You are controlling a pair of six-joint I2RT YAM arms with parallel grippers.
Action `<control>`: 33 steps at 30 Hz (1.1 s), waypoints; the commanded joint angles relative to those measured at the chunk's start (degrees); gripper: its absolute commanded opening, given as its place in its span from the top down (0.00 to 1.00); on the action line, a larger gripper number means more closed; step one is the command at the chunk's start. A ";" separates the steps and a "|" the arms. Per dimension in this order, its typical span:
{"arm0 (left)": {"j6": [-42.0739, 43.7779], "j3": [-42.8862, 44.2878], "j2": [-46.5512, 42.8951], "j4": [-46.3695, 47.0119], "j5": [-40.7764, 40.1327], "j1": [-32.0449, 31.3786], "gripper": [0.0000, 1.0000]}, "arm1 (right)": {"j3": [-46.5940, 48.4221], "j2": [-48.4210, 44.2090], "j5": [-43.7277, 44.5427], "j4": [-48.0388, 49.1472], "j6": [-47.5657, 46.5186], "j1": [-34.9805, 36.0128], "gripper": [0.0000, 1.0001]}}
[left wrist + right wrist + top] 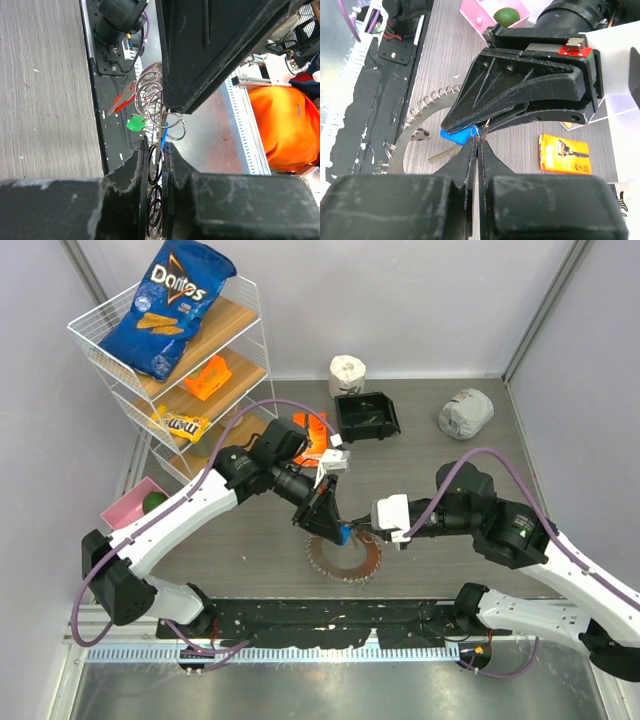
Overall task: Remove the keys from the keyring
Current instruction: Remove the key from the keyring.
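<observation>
The keyring (345, 558) is held up above the table in front of the arm bases, a wide silver loop fringed with small wire rings; its arc (415, 127) also shows in the right wrist view. My left gripper (327, 512) holds it up by its far edge and is shut on the keyring's small rings (156, 161). Among the keys I see a blue-headed one (457, 136), a green one (135, 122), a red one (122, 102) and a plain silver one (422, 134). My right gripper (479, 142) is shut tip to tip with the left gripper, pinching a thin wire ring beside the blue key (343, 532).
A wire rack (95, 335) with a Doritos bag (170, 305) stands at the back left. A pink box (130, 508) sits left of the left arm. A black bin (367, 416), a paper roll (347, 372) and a grey bundle (465, 412) lie behind. An orange packet (564, 154) lies nearby.
</observation>
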 commanded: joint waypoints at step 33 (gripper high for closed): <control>-0.37 -3.70 1.31 15.20 2.36 6.74 1.00 | -20.08 9.44 -32.61 105.57 72.77 -31.38 0.95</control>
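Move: The blue tag and its small ring sit right at the right hand's closed fingertips, about 2 cm back and 1 cm to the left, roughly 1 cm lower. The big keyring's middle is some 5 cm back, 1 cm left and 5 cm below that hand; a brass key hangs about 3 cm back, 1 cm left and 4 cm below it. From the left hand, which pinches the keyring beside the tag, the blue tag is level fore and aft, about 2 cm to the right and 1 cm lower. Forward and up, gently at first and then quickly, the right hand pulls away from the blue tag, about 6 cm out and 5 cm higher. Its wrist swings round some 40 degrees so the fingertips tip upward; they stay shut and come free of the small ring beside the tag. The left hand keeps its pinch on the keyring and drifts about 3 cm forward late on, tilting slightly. ##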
